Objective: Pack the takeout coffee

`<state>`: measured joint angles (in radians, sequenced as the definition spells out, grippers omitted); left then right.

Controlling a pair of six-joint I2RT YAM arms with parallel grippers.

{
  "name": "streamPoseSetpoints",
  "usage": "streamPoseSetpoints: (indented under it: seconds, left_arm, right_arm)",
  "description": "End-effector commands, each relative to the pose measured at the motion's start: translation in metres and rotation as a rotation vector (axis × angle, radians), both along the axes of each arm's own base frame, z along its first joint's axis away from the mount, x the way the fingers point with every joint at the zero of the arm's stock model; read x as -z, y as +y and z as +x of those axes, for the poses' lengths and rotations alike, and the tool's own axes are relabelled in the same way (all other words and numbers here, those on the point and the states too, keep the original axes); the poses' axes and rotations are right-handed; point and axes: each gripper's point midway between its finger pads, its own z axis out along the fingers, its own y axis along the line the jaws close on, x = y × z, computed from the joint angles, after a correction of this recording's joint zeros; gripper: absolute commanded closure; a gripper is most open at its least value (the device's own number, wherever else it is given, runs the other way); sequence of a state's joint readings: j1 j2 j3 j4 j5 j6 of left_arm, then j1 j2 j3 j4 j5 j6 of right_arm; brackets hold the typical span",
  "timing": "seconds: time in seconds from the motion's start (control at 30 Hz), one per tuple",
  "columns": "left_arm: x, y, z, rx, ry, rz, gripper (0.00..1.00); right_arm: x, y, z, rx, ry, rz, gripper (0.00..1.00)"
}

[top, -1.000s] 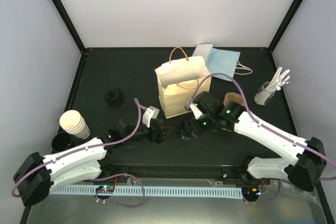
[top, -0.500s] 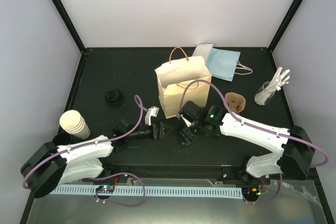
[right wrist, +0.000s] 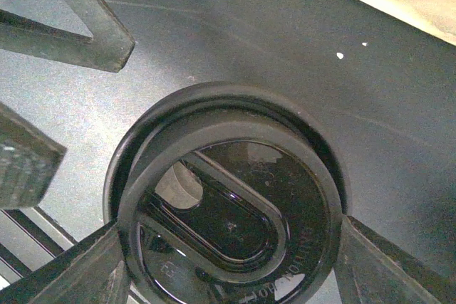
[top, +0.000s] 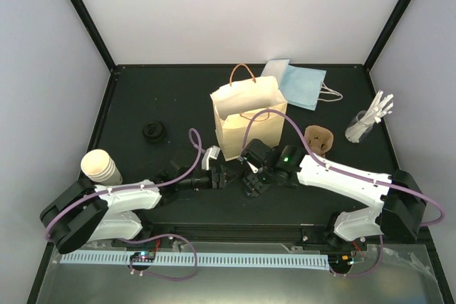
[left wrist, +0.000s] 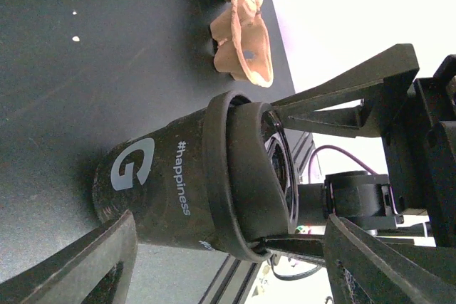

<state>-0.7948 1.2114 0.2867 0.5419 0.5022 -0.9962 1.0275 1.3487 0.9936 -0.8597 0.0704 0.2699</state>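
Note:
The takeout coffee (top: 254, 180) is a dark cup printed "#happiness" (left wrist: 160, 186) under a black lid (right wrist: 231, 211). It sits low over the mat, just in front of the tan paper bag (top: 249, 115). My right gripper (right wrist: 228, 243) is shut on the lid, one finger pressed against each side of the rim. From the left, my left gripper (left wrist: 231, 224) reaches in at cup height. Its fingers (left wrist: 85, 265) are spread on either side of the cup, with gaps showing. The two grippers meet at the cup (top: 239, 177).
A brown pulp cup carrier (top: 320, 139) lies right of the bag. A stack of lidless cream cups (top: 100, 166) stands at the left, with a loose black lid (top: 154, 132) behind it. Blue face masks and a holder of white cutlery (top: 367, 122) are at the back right.
My left gripper has slid right up to the cup and narrowed its jaws. The right arm swung left with the cup a second ago and has since held still.

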Motion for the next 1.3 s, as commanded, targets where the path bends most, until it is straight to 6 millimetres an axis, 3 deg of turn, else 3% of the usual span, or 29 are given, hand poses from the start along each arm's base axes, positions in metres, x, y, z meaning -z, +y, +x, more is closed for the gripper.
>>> streamPoseSetpoints:
  seconds: [0.0,0.4,0.7,1.27]
  left_arm:
    - [-0.014,-0.007,0.004,0.013,-0.017,-0.049,0.27]
    - [-0.013,-0.006,0.003,0.016,-0.04,-0.058,0.29]
    - [-0.011,-0.011,0.002,0.032,-0.015,-0.065,0.41]
    - [0.021,-0.015,0.002,0.024,0.111,-0.023,0.57]
  right_arm:
    - [0.005,-0.001,0.001,0.01,-0.02,-0.012,0.28]
    - [0.006,-0.001,0.0,0.007,-0.02,-0.006,0.27]
    - [0.006,-0.001,0.0,0.007,-0.019,-0.003,0.27]
    - [0.006,0.0,-0.002,0.002,-0.01,0.006,0.27]
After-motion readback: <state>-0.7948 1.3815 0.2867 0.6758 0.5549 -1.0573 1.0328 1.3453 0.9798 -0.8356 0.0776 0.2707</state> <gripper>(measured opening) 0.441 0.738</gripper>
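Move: The lidded coffee cup stands under the right hand, which already grips its lid; its middle is about 5 cm straight below that hand. From the left hand it lies some 6 cm to the right, 1 cm ahead and 4 cm lower. The paper bag's middle is roughly 13 cm ahead of the left hand and 6 cm right, at about its height; the cup holder is some 12 cm ahead, 28 cm right and 9 cm lower. While the right hand keeps its grip on the lid and holds the cup still, the left fingers, one above the other, come right up to the cup's left side and close from about three-quarters open to under half. The left hand barely shifts at first, then sinks about 2.5 cm and edges 1 cm right; whether its fingertips touch the lid's rim can't be told. ##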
